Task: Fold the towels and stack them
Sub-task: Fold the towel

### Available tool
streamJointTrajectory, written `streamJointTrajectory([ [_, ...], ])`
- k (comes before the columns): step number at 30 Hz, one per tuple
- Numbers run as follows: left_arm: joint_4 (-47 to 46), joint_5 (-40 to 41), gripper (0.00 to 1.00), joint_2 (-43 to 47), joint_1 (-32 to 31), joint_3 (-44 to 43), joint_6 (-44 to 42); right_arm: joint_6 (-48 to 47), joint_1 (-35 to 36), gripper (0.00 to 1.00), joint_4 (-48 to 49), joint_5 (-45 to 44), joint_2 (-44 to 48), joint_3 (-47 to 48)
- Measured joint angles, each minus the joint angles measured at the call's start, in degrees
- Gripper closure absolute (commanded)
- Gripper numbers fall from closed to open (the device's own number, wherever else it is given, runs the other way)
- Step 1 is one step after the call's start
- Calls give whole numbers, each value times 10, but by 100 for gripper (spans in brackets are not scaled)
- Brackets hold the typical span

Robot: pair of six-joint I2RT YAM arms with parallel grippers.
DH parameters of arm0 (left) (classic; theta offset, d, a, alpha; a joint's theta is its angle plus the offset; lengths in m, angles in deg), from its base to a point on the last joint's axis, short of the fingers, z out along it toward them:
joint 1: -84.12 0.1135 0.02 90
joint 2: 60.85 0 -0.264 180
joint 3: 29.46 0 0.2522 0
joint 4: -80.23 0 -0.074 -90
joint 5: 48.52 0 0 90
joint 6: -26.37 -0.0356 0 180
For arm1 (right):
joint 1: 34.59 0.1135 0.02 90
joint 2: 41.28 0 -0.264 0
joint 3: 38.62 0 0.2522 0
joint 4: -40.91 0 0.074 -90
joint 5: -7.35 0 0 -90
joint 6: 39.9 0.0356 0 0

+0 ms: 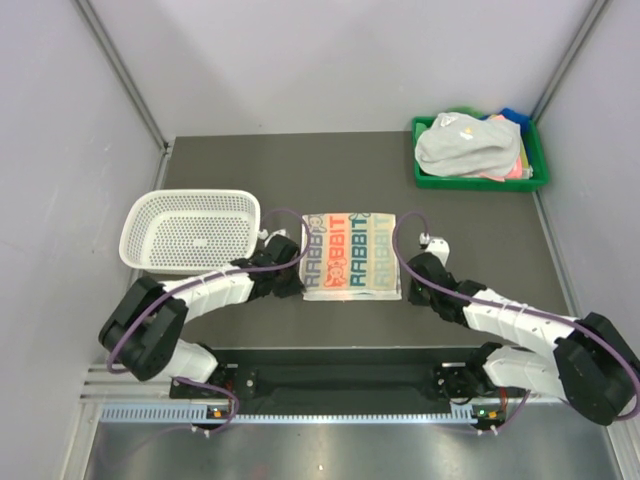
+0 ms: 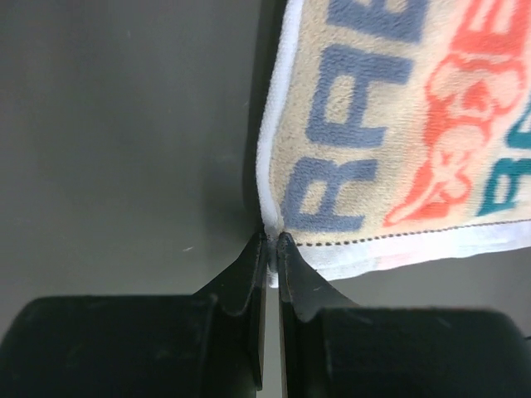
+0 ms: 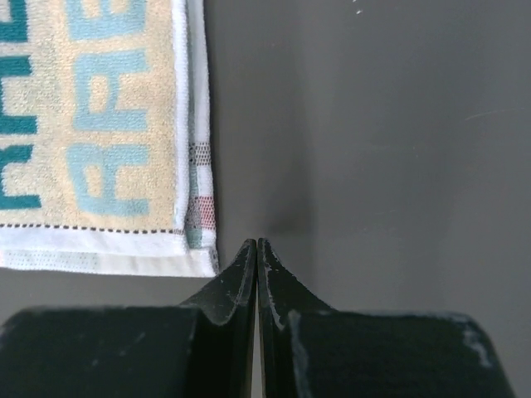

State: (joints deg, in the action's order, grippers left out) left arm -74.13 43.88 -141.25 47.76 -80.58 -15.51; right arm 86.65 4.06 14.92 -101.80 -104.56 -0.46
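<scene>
A white towel with coloured RABBIT letters [image 1: 350, 255] lies flat on the dark table between both arms. My left gripper [image 1: 299, 284] is at its near left corner. In the left wrist view the gripper [image 2: 274, 236] is shut on the towel's [image 2: 398, 124] white hem corner. My right gripper [image 1: 409, 291] is just off the near right corner. In the right wrist view the gripper [image 3: 255, 242] is shut and holds nothing, with the towel [image 3: 91, 124] a little to its left. More towels [image 1: 465, 148] are heaped at the back right, a grey-white one on top.
A white perforated basket [image 1: 190, 230] stands left of the towel, close to my left arm. A green tray [image 1: 478, 183] at the back right corner holds the heap. Grey walls close in the table on three sides.
</scene>
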Motion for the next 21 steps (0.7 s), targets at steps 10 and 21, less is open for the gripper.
streamJointTrajectory([
  [10,-24,1,100,-15,-16,9,5,12,1,82,21,2,-2,-4],
  [21,-24,1,100,-15,-16,9,6,15,33,76,15,-5,-1,10],
])
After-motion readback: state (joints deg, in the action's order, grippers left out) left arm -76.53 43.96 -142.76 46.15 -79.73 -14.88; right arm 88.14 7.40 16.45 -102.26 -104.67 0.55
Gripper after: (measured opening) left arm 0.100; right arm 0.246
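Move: The towel, already folded over, has its near right corner about 2 cm to the left of the right hand and 1 cm nearer the base, roughly at fingertip height. The towel's middle lies some 12 cm left of that hand and 10 cm ahead. From the left hand, which already pinches the near left corner, the near right corner is about 20 cm to the right and 2 cm back; the white basket stands roughly 24 cm left and 14 cm ahead. Leftward by about 2 cm in a small hop, the right hand lifts clear, then starts down again over the towel's near right corner, its shut fingers opening about a quarter so that the corner shows between the tips. The left hand settles roughly 1 cm down and to the right, then stays, keeping its pinch on the near left corner. ##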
